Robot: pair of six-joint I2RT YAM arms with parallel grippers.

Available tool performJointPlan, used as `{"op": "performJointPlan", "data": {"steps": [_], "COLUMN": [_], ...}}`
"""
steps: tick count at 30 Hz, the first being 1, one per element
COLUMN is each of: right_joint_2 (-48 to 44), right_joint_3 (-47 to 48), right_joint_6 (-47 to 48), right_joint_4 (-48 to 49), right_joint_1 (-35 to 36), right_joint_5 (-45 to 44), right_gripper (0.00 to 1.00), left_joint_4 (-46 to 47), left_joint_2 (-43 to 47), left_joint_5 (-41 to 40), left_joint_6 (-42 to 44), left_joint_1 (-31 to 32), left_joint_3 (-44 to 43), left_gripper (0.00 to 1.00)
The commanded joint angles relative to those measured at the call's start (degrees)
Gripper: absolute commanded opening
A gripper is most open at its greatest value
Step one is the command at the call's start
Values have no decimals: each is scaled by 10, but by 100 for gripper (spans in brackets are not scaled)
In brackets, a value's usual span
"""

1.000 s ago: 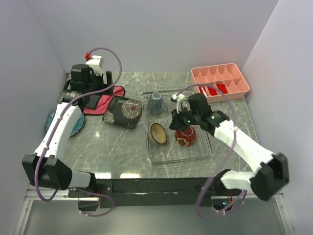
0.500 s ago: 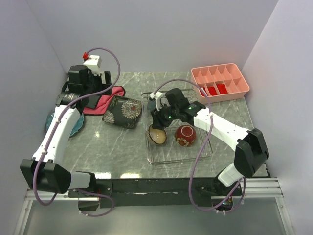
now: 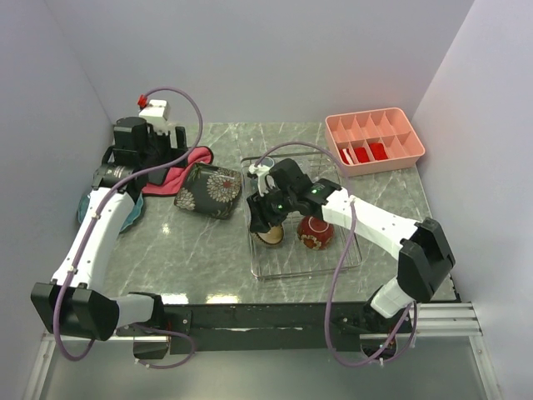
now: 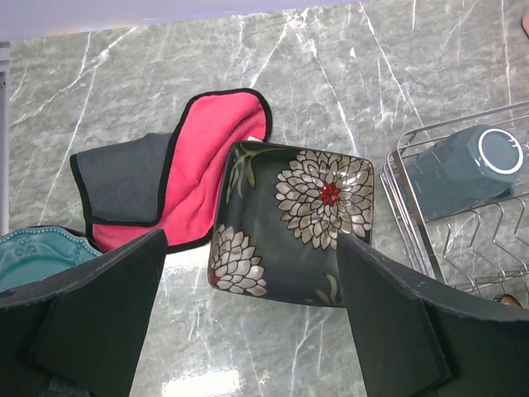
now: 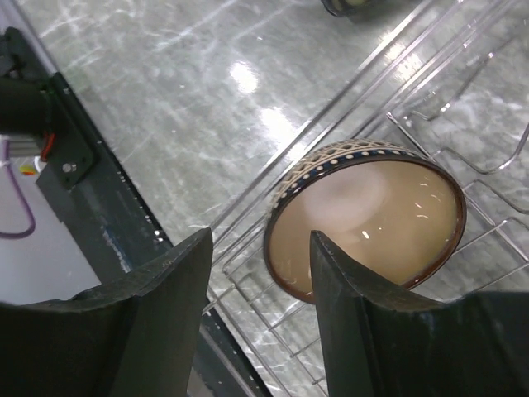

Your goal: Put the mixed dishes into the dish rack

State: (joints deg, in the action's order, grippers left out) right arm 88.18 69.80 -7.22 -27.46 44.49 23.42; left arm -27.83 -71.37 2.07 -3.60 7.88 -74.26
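The dish rack [image 3: 308, 265] holds the dark cream-lined bowl [image 5: 368, 215], the red bowl [image 3: 316, 233] and the grey-blue mug [image 4: 463, 169], which stands upside down. My right gripper [image 5: 256, 314] is open above the cream-lined bowl's near rim, one finger over the bowl and one outside it; it also shows in the top view [image 3: 265, 212]. The square flowered plate [image 4: 289, 223] lies on the table left of the rack. My left gripper [image 4: 248, 331] is open and empty above it. The blue plate [image 4: 33, 252] shows at the far left. The black plate is the square flowered one.
A red-pink cloth [image 4: 207, 165] with a grey fold lies behind the square plate. A pink compartment tray [image 3: 375, 137] stands at the back right. Walls close in the left, back and right sides.
My right gripper has moved left from the red bowl to above the cream-lined bowl. The left arm has drawn slightly back and left.
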Motion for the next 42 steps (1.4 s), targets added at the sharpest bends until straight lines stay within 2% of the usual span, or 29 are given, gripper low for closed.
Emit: {"op": "performJointPlan", "data": {"steps": [1, 7, 10, 12, 13, 16, 20, 22, 24, 25, 29, 31, 32, 35, 37, 39, 42], "right_joint_2": [26, 48, 57, 59, 60, 41, -9, -41, -73, -85, -143, -144, -142, -116, -84, -58, -46], "right_joint_3": [10, 12, 21, 24, 28, 28, -2, -41, -73, -112, -234, -272, -286, -324, -354, -369, -378], "right_joint_6": [-8, -13, -7, -4, -2, -2, -12, -46, -85, -133, -290, -366, -390, -475, -551, -587, -578], "right_joint_4": [-1, -3, -4, -3, -4, -8, -8, 20, 80, 114, 392, 463, 537, 622, 723, 800, 774], "right_joint_1": [1, 3, 5, 5, 5, 4, -12, -40, -61, -82, -124, -132, -139, -156, -162, -165, -173], "right_joint_5": [-23, -21, -18, -8, -4, 11, 62, 140, 214, 238, 302, 343, 351, 377, 389, 396, 392], "right_gripper": [57, 54, 45, 36, 24, 2, 0, 0, 0, 0, 0, 0, 0, 0, 0, 0, 0], "left_joint_4": [10, 10, 11, 13, 12, 9, 12, 13, 15, 13, 8, 7, 6, 3, 2, 0, -3], "left_joint_2": [22, 24, 23, 22, 22, 19, 12, 11, 8, 7, -3, -7, -10, -20, -25, -31, -37], "left_joint_5": [-4, 2, 4, 6, 8, 11, 15, 19, 22, 22, 30, 30, 29, 27, 24, 22, 18], "left_joint_6": [7, 1, 0, -1, -2, -2, -3, -3, -3, -4, -4, -3, -3, 3, 6, 8, 12], "left_joint_1": [-8, -19, -22, -23, -23, -23, -23, -23, -23, -23, -18, -14, -12, -8, -5, -3, 0], "left_joint_3": [2, 6, 7, 8, 7, 3, 4, 7, 10, 11, 11, 9, 7, 1, -4, -9, -14], "left_gripper": [90, 90, 90, 90, 90, 90, 90, 90, 89, 89, 89, 89, 89, 89, 89, 89, 89]}}
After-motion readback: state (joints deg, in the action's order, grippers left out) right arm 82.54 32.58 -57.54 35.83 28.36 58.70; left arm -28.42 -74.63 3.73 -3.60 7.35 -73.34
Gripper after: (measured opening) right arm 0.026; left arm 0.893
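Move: The bowl leans in the rack with its middle about 3 cm ahead of the right hand, 2 cm to its right and 8 cm below, its near rim coming up between the open fingers. From that hand the red bowl is about 15 cm right, 2 cm ahead and 9 cm down, and the blue mug roughly 16 cm ahead, 1 cm right and 8 cm down. From the left hand the leaning bowl is some 12 cm back, 24 cm right and 21 cm below. Straight down first, the right hand sinks about 4 cm over the bowl's near rim and shuts its half-open fingers, pinching the rim. It then climbs some 5 cm while drawing back and to the right, swinging about 50 degrees until the fingers point nearly level to the left, still gripping. Late on, the open, empty left hand dips some 3 cm. ##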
